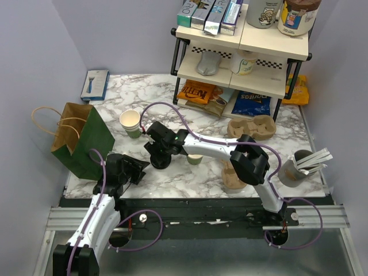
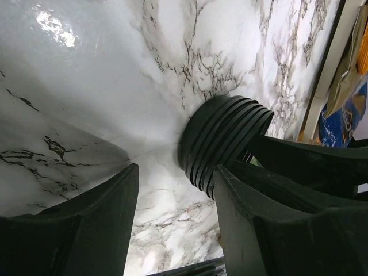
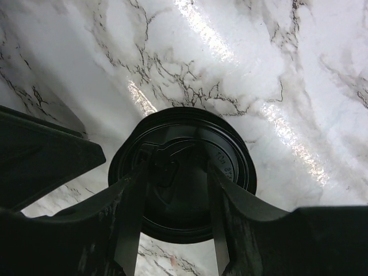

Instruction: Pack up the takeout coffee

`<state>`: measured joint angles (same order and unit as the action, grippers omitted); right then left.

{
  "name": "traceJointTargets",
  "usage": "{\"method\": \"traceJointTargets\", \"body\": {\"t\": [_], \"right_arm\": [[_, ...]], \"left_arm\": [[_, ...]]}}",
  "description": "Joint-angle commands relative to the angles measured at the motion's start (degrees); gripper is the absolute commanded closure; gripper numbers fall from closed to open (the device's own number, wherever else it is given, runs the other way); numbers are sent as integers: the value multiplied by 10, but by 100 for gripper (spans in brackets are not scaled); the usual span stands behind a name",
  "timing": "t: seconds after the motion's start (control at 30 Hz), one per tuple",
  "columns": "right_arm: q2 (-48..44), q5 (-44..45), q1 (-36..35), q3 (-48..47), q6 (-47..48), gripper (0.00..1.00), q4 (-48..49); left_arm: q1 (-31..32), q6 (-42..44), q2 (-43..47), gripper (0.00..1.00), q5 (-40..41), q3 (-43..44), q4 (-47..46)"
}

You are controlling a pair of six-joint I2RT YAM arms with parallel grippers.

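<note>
A stack of green paper cups (image 1: 131, 123) with cream insides stands open at the back left, and another green cup (image 1: 195, 159) stands beside the right arm's forearm. A stack of black lids (image 3: 183, 172) (image 2: 221, 141) rests on the marble. My right gripper (image 3: 177, 167) (image 1: 156, 156) hangs right over the stack, open, its fingertips spread across the top lid's recessed middle. Left of the stack, my left gripper (image 2: 175, 172) (image 1: 140, 167) is low and open, with only marble between its fingers.
A green paper bag (image 1: 80, 141) with handles stands at the left edge. Brown pulp carriers lie at the right (image 1: 253, 127) and near front (image 1: 233, 175). A grey cup with white sticks (image 1: 296, 169) is far right. A shelf rack (image 1: 241, 63) fills the back.
</note>
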<state>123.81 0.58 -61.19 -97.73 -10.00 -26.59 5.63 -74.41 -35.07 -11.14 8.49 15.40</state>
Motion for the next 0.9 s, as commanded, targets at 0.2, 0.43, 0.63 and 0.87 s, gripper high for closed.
{"method": "traceJointTargets", "body": {"t": [0.2, 0.43, 0.63, 0.87], "right_arm": [[24, -1, -10, -22, -1, 45, -9], [39, 32, -12, -31, -5, 48, -17], [32, 44, -12, -18, -19, 74, -28], [-3, 61, -11, -8, -43, 99, -10]], "left_arm": [[0, 7, -6, 38, 3, 12, -16], [0, 3, 3, 38, 5, 6, -13], [0, 1, 6, 38, 9, 5, -12], [0, -6, 10, 38, 4, -10, -28]]}}
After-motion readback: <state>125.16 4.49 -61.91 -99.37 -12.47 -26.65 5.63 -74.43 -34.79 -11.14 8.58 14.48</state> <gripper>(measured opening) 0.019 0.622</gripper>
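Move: The stack of black lids is nearly under the right hand: its middle about 1 cm back, 2 cm to the right and 3 cm below. The single cup stands some 14 cm to that hand's right and 1 cm back, about 1 cm lower; the nested cups are roughly 10 cm ahead and 8 cm left, about level in height. From the left hand the lids lie about 4 cm ahead, 7 cm right and 1 cm below. Sinking barely half a centimetre and easing slightly left, the right hand otherwise stays over the top lid, pointing steeply down. Its fingers then close from about half open to practically shut across the middle of the lid's top face, and the hand starts to ease up again by less than half a centimetre. Whether the tips catch the lid can't be seen. ##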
